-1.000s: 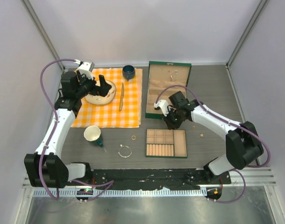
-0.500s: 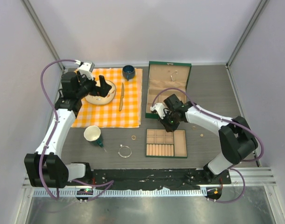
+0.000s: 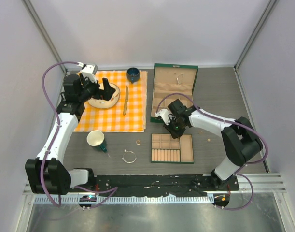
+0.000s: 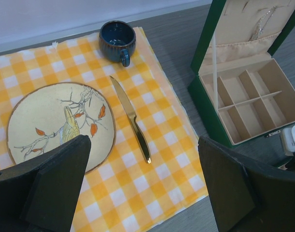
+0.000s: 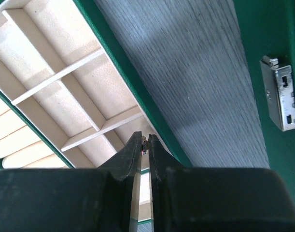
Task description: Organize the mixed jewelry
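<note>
My right gripper (image 3: 175,128) hangs over the far edge of the green, beige-lined tray (image 3: 172,154) and is shut on a tiny stud (image 5: 144,144), pinched at its fingertips (image 5: 137,145). Empty tray compartments (image 5: 50,34) lie below the jaws. On the table lie a small gold ring (image 3: 138,142), a thin silver bangle (image 3: 129,156) and two loose studs (image 3: 208,140) (image 3: 201,131) right of the tray. My left gripper (image 3: 106,92) hovers wide open above the plate (image 4: 55,125) with nothing between its fingers (image 4: 55,186).
The open green box (image 3: 174,92) stands behind the tray, its latch (image 5: 281,99) close to my right gripper. On the yellow checked cloth (image 3: 113,116) are a gold knife (image 4: 131,118) and a blue cup (image 4: 117,38). A white cup (image 3: 95,138) stands near the cloth's front edge.
My right arm has swung a little to the left over the tray's far edge, still pinching the stud. The left arm has not moved.
</note>
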You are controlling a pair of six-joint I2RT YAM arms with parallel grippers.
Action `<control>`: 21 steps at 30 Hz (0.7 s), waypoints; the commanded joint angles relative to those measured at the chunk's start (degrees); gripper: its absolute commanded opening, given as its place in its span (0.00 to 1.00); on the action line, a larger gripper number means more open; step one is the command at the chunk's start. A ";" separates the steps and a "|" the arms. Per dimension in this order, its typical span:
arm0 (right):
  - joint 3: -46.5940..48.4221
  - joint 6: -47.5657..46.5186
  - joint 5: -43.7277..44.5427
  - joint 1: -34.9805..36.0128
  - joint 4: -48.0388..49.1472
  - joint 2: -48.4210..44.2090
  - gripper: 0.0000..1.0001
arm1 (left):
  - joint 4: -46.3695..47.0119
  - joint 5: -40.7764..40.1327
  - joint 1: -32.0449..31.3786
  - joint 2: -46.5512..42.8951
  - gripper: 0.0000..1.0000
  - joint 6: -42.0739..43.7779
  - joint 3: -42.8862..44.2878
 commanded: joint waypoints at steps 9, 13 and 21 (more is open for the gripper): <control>0.29 1.01 1.09 0.61 -0.45 -0.93 0.28 | 1.79 -0.12 -0.03 -1.17 1.00 0.82 -0.37; 0.38 1.45 1.01 0.61 -0.63 -1.89 0.35 | 1.79 -0.38 -0.11 -1.35 1.00 0.82 -0.37; 1.95 2.33 1.35 0.61 -1.86 -7.07 0.36 | 1.79 -0.38 -0.11 -1.43 1.00 0.82 -0.45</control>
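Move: The right hand, holding the pearl earring, is poised over the tray's small compartment nearest the box and the flat section; its middle is directly below, about 2 cm down. The ring rolls lie about 7 cm back and 3 cm left, the flat section 4 cm back and 4 cm right. The open box's middle is 12 cm ahead, 1 cm left. From the left hand, the compartment is some 15 cm back, 28 cm right and 25 cm down. Almost still over the tray compartment, the right fingers part to release the earring, then rise about 1 cm. ##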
